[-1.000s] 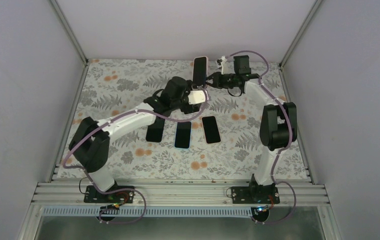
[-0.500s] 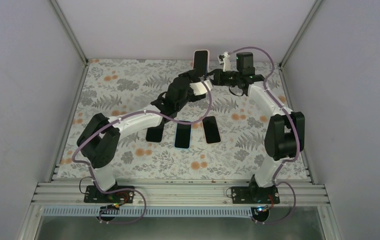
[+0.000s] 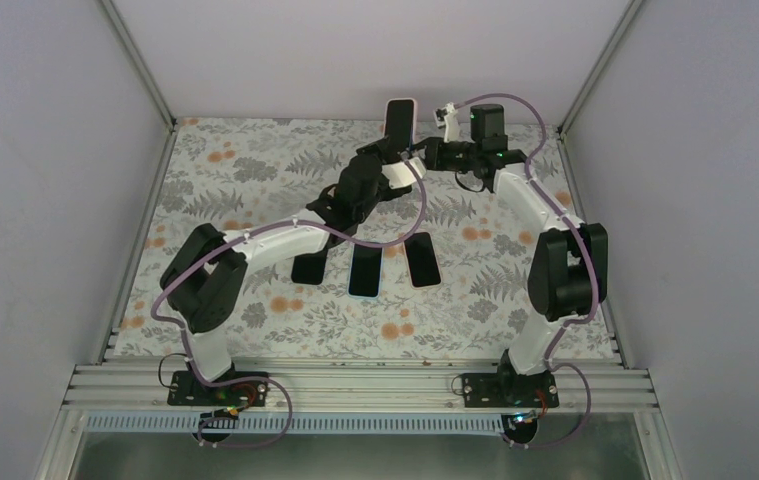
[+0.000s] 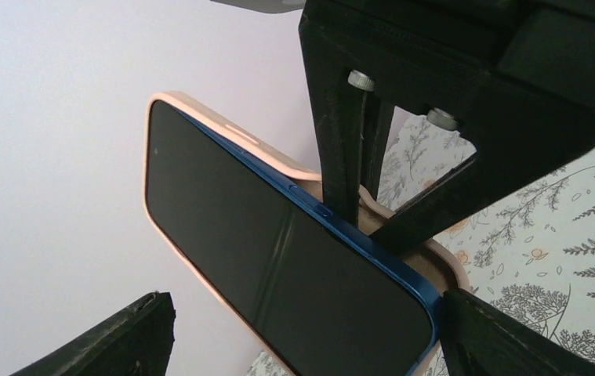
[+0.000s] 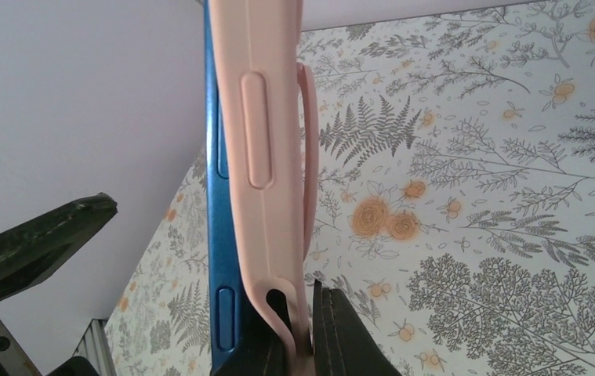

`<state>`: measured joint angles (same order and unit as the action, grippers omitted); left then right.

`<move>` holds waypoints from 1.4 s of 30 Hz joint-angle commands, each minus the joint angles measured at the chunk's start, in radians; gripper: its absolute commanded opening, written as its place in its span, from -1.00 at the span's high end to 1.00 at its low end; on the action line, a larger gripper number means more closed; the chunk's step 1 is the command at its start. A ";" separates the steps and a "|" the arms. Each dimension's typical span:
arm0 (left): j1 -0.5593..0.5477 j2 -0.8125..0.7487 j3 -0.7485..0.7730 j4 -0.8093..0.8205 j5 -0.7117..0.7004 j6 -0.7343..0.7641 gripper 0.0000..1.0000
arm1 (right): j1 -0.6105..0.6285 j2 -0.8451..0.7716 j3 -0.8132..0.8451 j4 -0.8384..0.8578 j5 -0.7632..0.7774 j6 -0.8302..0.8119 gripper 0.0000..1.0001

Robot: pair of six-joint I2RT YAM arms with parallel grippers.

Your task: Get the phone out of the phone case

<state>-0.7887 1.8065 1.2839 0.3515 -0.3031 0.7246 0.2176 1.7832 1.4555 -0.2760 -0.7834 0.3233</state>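
Note:
A phone (image 4: 278,258) with a dark screen and blue frame sits in a pink phone case (image 5: 266,117), held upright in the air at the back of the table (image 3: 400,120). My right gripper (image 5: 310,333) is shut on the case's lower back lip. The blue frame (image 5: 219,196) stands out of the case along one side. My left gripper (image 4: 306,301) is open and straddles the phone's lower end. Its right finger (image 4: 506,337) rests against the blue corner, while the left finger (image 4: 121,337) is well clear.
Three dark phones or cases lie side by side on the floral cloth (image 3: 307,265) (image 3: 365,268) (image 3: 421,258), below the raised arms. Plain walls and metal posts (image 3: 135,60) close in the table on three sides.
My left arm has risen and reached back, bringing its open jaws around the phone's lower end. The right arm lifted the cased phone slightly, then held still.

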 commanded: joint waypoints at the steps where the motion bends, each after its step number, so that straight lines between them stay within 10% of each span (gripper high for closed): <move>1: -0.003 0.014 0.021 0.080 -0.072 0.002 -0.63 | 0.023 -0.050 -0.008 0.057 -0.060 0.010 0.93; 15: -0.011 0.080 -0.013 0.457 -0.312 0.219 -0.06 | 0.050 -0.030 -0.018 0.073 -0.132 0.029 0.94; 19: -0.007 0.129 -0.015 0.562 -0.361 0.288 0.59 | 0.058 -0.030 -0.019 0.077 -0.187 0.026 0.94; 24: 0.006 0.141 -0.007 0.596 -0.370 0.307 0.91 | 0.070 -0.038 -0.028 0.079 -0.200 0.011 0.93; 42: 0.011 -0.158 -0.302 0.505 -0.263 0.351 0.95 | -0.033 0.063 0.155 -0.194 0.549 -0.469 0.93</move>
<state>-0.8158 1.8034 1.0286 0.8448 -0.4877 1.0019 0.2981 1.8160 1.5726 -0.4248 -0.6956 0.0776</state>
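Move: The loosened phone stands steeply before the open left gripper: its lower end is close to the fingers, its middle about 4 cm ahead and 5 cm up, straight in line. The pink phone case backs it, middle roughly 6 cm ahead, 1 cm right and 5 cm up. Far below, some 26 cm down, the right table phone lies about 15 cm back and 8 cm right. From the right hand, the phone's middle is about 2 cm ahead, 3 cm left and 5 cm up. Shut the left gripper on the phone's lower end, tipping its fingers up some 20 degrees and turning slightly counter-clockwise; then draw it about 3 cm left and back. Keep the right gripper pinched on the case edge, easing it up and left about 2.5 cm, then down again with its left side dipping, still going left. ##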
